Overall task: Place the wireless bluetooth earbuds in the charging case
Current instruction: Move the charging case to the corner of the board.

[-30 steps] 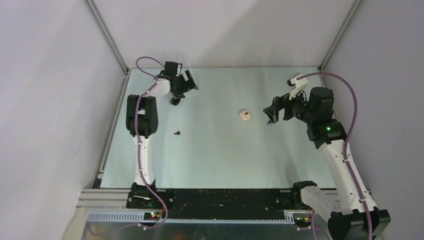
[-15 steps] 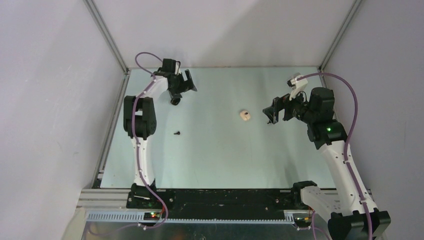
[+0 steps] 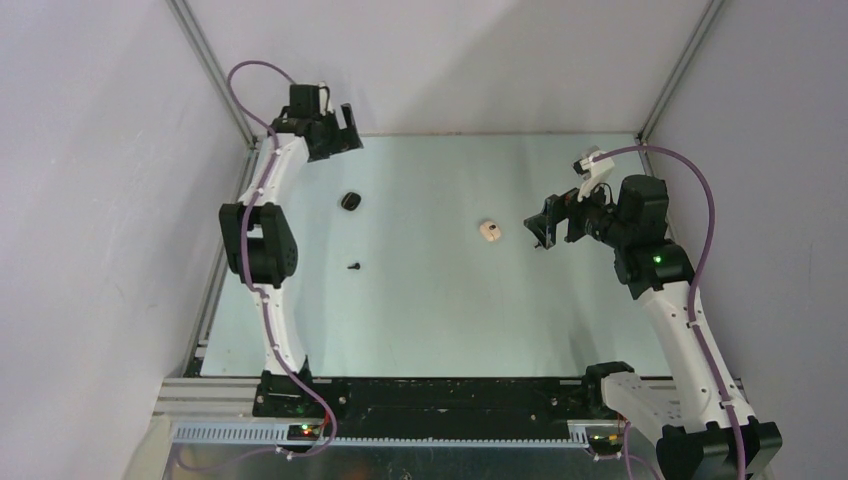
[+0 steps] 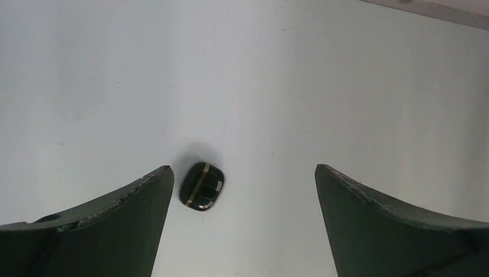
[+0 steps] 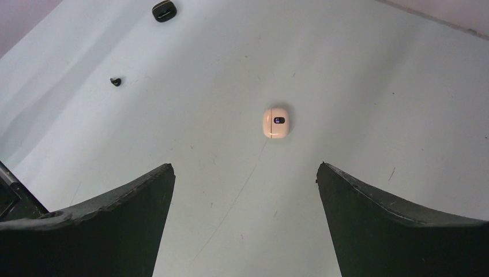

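A small black charging case (image 4: 202, 186) with a gold seam lies on the pale table, in the left wrist view just inside my left finger (image 4: 115, 225). The left gripper (image 4: 242, 168) hangs open well above it, at the table's back left corner (image 3: 345, 135). The black case (image 3: 350, 201) lies apart from it on the table. One tiny black earbud (image 3: 354, 266) lies loose nearer the front. A whitish case (image 3: 490, 232) lies mid-table, and my open, empty right gripper (image 3: 540, 225) is just to its right. The right wrist view shows the whitish case (image 5: 276, 122), the earbud (image 5: 116, 81) and the black case (image 5: 164, 10).
Grey walls with metal corner posts (image 3: 215, 70) close the table at the back and sides. The left arm's elbow (image 3: 258, 245) stands over the table's left edge. A black rail (image 3: 450, 395) with both arm bases runs along the near edge.
My left arm has risen and pulled back to the left, away from the black case, which now lies uncovered. The right arm has not moved.
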Motion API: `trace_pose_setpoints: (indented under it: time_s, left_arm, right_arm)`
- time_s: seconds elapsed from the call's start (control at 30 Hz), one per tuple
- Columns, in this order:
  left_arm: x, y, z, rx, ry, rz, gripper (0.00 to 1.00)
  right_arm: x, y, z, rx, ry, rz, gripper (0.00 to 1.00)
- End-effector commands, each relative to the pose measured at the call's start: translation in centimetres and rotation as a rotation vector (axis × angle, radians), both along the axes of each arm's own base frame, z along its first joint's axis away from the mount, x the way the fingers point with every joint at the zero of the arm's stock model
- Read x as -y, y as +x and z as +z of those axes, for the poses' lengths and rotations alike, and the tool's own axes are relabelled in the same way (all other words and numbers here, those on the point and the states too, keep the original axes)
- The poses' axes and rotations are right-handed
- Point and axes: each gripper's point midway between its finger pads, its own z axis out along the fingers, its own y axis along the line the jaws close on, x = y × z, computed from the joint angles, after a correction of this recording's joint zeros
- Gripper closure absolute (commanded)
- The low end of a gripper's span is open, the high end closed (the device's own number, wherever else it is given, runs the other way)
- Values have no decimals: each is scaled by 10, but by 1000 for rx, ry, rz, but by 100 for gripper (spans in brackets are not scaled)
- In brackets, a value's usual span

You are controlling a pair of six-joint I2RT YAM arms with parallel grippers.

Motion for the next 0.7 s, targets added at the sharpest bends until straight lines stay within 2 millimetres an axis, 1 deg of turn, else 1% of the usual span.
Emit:
trace_pose_setpoints:
  time_s: [0.0, 0.03, 0.07, 0.1, 0.13, 0.33, 0.4, 0.6, 0.67]
  left_arm:
    - [-28, 2, -19, -71, 63, -5, 1]
    - [-30, 3, -21, -75, 74, -6, 1]
    - [-33, 2, -30, -99, 83, -3, 1]
    - [-34, 2, -34, -109, 91, -2, 1]
    - [-34, 1, -45, -135, 94, -4, 1]
    - [-31, -5, -87, -254, 87, -18, 1]
    - [-28, -9, -98, -286, 73, -28, 1]
    - [-16, -18, -121, -349, 53, -66, 1]
    - [-11, -21, -128, -370, 45, -82, 5]
  right_arm:
    - [-5, -2, 20, 60, 20, 21, 1]
    - [-5, -2, 20, 60, 20, 21, 1]
    - [-5, -2, 20, 60, 20, 23, 1]
    - [-5, -2, 20, 59, 20, 22, 1]
    - [-5, -2, 20, 59, 20, 22, 1]
    - [-6, -2, 20, 58, 23, 26, 1]
    - [-6, -3, 21, 59, 23, 28, 1]
    - [-7, -4, 21, 59, 26, 31, 1]
    - [-7, -4, 22, 61, 27, 32, 1]
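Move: The black charging case lies some 16 cm below the left hand and about 5 cm back, with hardly any sideways offset. The loose black earbud is roughly 18 cm nearer the base than this case and a little right of it; the board's far left corner is about 14 cm ahead of the hand and 32 cm to its left. From the right hand, the black case is around 21 cm ahead, 54 cm left and 28 cm below. The black charging case is what the left hand comes down to: after a short swing left and slightly forward, the hand sinks about 14 cm while easing back, ending about 3 cm left of its start. The wrist tips some 20 degrees steeper. The fingers stay wide open, their tips arriving close above and around the case, which sits nearer the right finger. ##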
